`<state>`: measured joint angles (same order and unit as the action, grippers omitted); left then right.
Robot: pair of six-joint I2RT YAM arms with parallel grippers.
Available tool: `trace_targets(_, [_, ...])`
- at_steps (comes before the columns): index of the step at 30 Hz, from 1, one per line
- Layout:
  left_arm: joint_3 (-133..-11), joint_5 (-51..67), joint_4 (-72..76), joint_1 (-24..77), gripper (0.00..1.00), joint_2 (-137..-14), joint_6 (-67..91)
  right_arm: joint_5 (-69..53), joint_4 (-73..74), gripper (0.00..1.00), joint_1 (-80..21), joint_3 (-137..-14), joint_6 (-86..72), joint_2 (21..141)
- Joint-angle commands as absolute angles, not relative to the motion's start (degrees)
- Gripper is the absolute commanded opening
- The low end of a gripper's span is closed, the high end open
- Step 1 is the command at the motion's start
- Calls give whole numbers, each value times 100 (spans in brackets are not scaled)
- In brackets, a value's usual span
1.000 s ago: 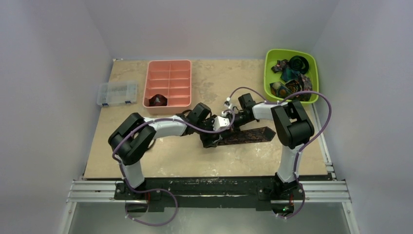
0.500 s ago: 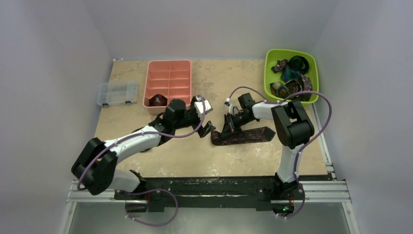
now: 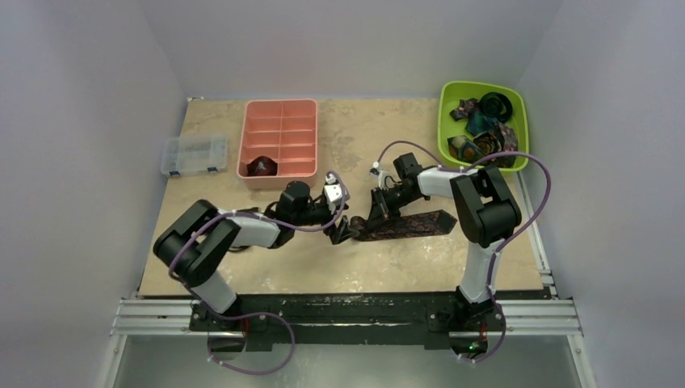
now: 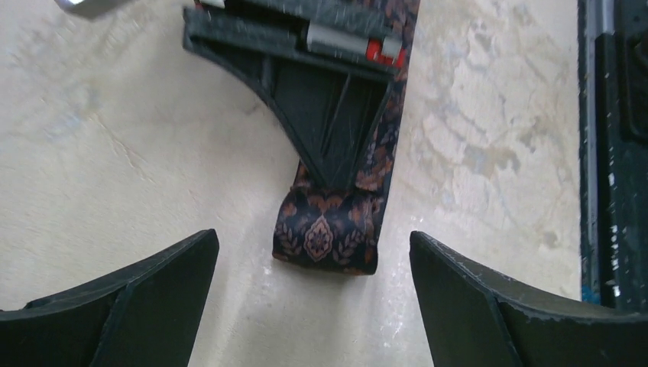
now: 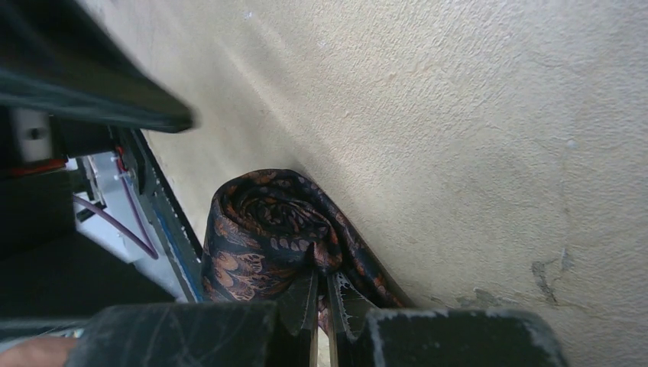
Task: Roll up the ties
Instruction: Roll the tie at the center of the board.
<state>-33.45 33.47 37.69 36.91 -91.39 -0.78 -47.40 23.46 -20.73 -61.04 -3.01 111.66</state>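
Note:
A dark brown-maroon patterned tie (image 3: 413,224) lies flat on the table, its left end rolled into a small coil (image 5: 264,222). My right gripper (image 5: 327,294) is shut on that coil, with fabric pinched between its fingertips; from above it sits at the tie's left end (image 3: 378,213). My left gripper (image 4: 313,243) stands wide open just in front of the rolled end (image 4: 328,233), touching nothing; in the top view it is just left of the coil (image 3: 342,229). One rolled tie (image 3: 262,166) sits in the pink tray (image 3: 279,113).
A green bowl (image 3: 447,121) at the back right holds several loose and coiled ties (image 3: 485,125). A clear plastic box (image 3: 192,154) stands at the left edge. Purple cables loop over both arms. The metal rail (image 3: 347,315) runs along the near edge.
The left gripper opened wider and lifted away, then came back partway down beside the rolled end. The right gripper stayed shut on the coil.

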Motion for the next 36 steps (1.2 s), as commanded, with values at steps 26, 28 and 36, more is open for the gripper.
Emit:
trace_targets(26, [-3200,3092,4269,4473,25,-10404,-1934,-4345,3393,36,-1592,-6547,338,10643])
trace_targets(28, [-3315,2965,3905,4481,24,-10385,-2103,-4425,3732,38,-1439,-6643,419,10582])
trace_targets(36, [-4041,2460,1681,4580,25,-10260,-2688,-5200,3538,53,-1336,-5992,-95,10048])
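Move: The rolled end of the tie lies about 4 cm to the left hand's right, 1 cm back and some 4 cm below, between its wide-open fingers. The right hand already pinches the tie beside the roll, which is about 4 cm to its left and 1 cm above it. The tie's pointed end lies flat 18 cm to the right hand's right and 1 cm farther out. From the left hand, the pink box is 15 cm left, 20 cm ahead and 6 cm below. The left hand drops about 4 cm and edges right onto the rolled end of the tie, closing its fingers on it from the front and back sides, then keeps that grip while its wrist swings slightly clockwise and rolls some 15 degrees, the forward side rising. The right hand holds its pinch beside the roll until the left has closed, then opens about halfway, lets go of the tie and draws off about 5 cm to the right while rising 4 cm, clear above the flat strip. ##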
